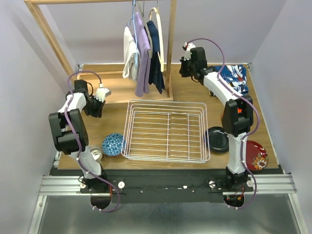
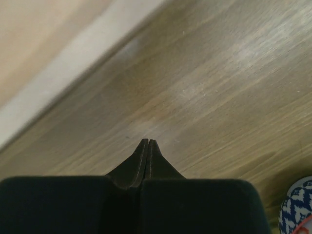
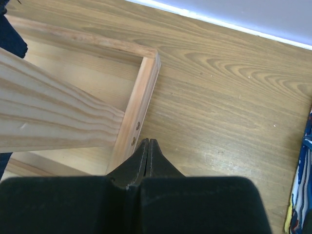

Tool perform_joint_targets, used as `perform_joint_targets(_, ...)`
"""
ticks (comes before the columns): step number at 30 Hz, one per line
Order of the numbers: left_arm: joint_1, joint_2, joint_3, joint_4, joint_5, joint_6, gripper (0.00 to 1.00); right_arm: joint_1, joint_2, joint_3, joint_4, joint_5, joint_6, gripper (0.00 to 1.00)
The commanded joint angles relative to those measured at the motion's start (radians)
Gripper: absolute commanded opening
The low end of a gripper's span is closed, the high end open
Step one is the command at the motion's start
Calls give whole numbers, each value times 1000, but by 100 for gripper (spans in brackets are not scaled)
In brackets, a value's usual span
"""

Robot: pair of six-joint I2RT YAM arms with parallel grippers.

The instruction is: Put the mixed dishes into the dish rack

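The white wire dish rack (image 1: pixel 165 130) stands mid-table and shows only bare wires inside. A small blue-patterned bowl (image 1: pixel 113 144) sits at its near left corner; its edge also shows in the left wrist view (image 2: pixel 297 207). A glossy black plate (image 1: pixel 218 139) and a dark red plate (image 1: pixel 256 156) lie right of the rack. A pale round cup-like thing (image 1: pixel 95 153) is partly hidden by my left arm. My left gripper (image 1: pixel 96 109) (image 2: pixel 147 142) is shut and empty over bare table left of the rack. My right gripper (image 1: pixel 184 69) (image 3: pixel 148 142) is shut and empty at the far side. The orange plate is mostly hidden by my right arm.
A wooden clothes stand with hanging garments (image 1: pixel 144 46) rises behind the rack; its base frame (image 3: pixel 141 92) lies just under my right gripper. A blue-red patterned cloth (image 1: pixel 235 78) lies at the far right and shows in the right wrist view (image 3: pixel 304 195). Walls close in on both sides.
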Motion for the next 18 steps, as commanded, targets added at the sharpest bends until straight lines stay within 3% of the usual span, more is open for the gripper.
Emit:
perform_joint_targets(1, 1, 70, 73, -50, 4, -18, 0, 9, -22, -14, -10, 12, -24, 1)
perform_joint_targets(8, 4, 224, 154, 71, -96, -89, 0, 33, 54, 47, -7, -18, -14, 1)
perform_joint_targets(18, 8, 429, 474, 83, -128, -213, 0, 122, 220, 262, 51, 44, -50, 1)
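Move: The clothes rack's base has its front board running crosswise, its nearest stretch about 6 cm straight ahead of the left hand and 4 cm lower. From that hand the blue bowl sits some 15 cm back and 7 cm right. The rack's right upright stands about 5 cm left of the right hand, level with it fore and aft, with the jeans hanging about 13 cm left and 3 cm back. The folded blue cloth lies some 24 cm right and 3 cm back, 15 cm lower. The rack's front board is met by the left hand's shut fingertips, which dip about 3 cm, then run forward some 8 cm and a little left to bear on its face. After a brief hold the right hand, also shut, slides about 5 cm left and slightly down against the right upright, pushing it left. ##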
